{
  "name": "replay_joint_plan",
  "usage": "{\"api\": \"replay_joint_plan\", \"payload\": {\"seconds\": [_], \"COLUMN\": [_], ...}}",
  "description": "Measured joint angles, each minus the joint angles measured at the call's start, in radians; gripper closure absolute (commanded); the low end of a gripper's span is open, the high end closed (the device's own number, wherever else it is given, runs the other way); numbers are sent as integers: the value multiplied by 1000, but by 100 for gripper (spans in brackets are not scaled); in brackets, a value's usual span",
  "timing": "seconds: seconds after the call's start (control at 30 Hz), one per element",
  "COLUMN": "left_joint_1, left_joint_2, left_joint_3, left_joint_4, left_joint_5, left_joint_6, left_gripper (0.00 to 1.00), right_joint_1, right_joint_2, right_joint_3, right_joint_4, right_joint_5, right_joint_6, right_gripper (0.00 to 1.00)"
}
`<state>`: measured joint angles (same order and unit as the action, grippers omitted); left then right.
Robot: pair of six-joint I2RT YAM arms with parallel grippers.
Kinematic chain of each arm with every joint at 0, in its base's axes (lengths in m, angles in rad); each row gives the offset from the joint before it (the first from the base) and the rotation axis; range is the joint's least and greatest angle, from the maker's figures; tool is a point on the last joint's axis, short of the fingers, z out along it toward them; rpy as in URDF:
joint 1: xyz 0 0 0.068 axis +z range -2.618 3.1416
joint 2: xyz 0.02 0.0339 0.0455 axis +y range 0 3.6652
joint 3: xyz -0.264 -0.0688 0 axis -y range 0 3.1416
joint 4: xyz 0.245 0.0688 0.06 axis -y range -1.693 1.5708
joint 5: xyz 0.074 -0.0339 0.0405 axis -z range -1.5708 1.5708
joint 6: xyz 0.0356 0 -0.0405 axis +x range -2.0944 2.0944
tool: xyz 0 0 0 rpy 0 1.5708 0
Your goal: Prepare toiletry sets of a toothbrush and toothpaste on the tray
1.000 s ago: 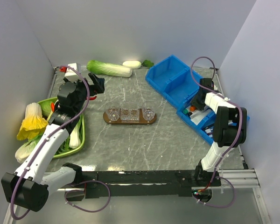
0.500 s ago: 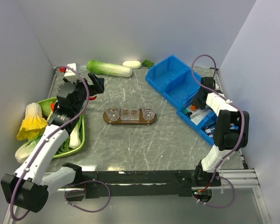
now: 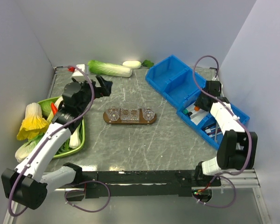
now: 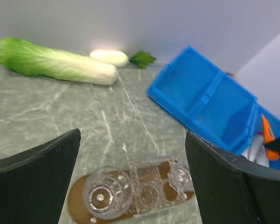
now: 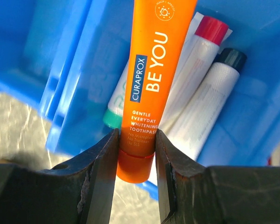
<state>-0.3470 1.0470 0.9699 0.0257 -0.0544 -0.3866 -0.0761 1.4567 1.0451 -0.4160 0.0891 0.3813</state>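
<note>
The dark-brown tray (image 3: 107, 120) lies mid-table with three clear cups (image 3: 129, 114) on it; it also shows in the left wrist view as the tray (image 4: 77, 201). My left gripper (image 3: 104, 85) hovers just left of and behind it, open and empty (image 4: 132, 140). My right gripper (image 3: 200, 104) hangs over the near blue bin (image 3: 233, 113), shut on the cap end of the orange toothpaste (image 5: 154, 70), which is seen from above as the toothpaste (image 3: 196, 108). I cannot pick out a toothbrush among the bin's contents.
White tubes with red (image 5: 210, 32) and dark (image 5: 228, 60) caps lie in the bin under the toothpaste. A second blue bin (image 3: 172, 81) stands behind. A cabbage (image 3: 109, 68) lies at the back, and a green dish (image 3: 82, 135) of vegetables stands at the left.
My left gripper has swung right, toward the tray, staying open. My right wrist has risen over the bin, still gripping the orange tube.
</note>
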Motion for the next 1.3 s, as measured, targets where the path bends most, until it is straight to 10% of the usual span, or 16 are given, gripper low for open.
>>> {"api": "replay_joint_plan", "payload": {"seconds": [0.6, 1.3], "left_joint_1": [-197, -431], "left_joint_2": [271, 538], "left_joint_3": [192, 323], "left_joint_4": [-27, 14], "left_joint_5": [270, 222], "left_joint_6": [-219, -423], "left_gripper": [4, 4], "right_joint_1": [293, 625], "right_joint_2": [-447, -634], "right_joint_3": [-146, -283], "right_joint_4": [2, 51], "right_joint_5": [-42, -97], "right_joint_6": [-166, -93], "right_gripper": [100, 100]}}
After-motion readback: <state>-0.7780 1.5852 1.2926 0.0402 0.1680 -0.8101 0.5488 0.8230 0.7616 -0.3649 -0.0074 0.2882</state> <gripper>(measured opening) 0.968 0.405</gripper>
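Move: From my left hand, open and empty, the orange toothpaste is about 50 cm to the right, 2 cm ahead and 18 cm lower. My right hand already holds the toothpaste and takes it to my left hand, some 50 cm to its left, 3 cm ahead and 20 cm higher. The glass on the tray's right end is roughly 30 cm left of my right hand, level with it and 5 cm below; the remaining tubes are 5 cm ahead, 4 cm right, 8 cm below. I bring both hands together for a handover. My right hand keeps its grip near the cap and lifts off the bin, then swings about 20 cm left, drawing back and rising too, fingers levelling and turning counter-clockwise. My open left hand sweeps some 25 cm right over the tray, sinking a little, as its fingers turn clockwise and tip down towards the tube. ##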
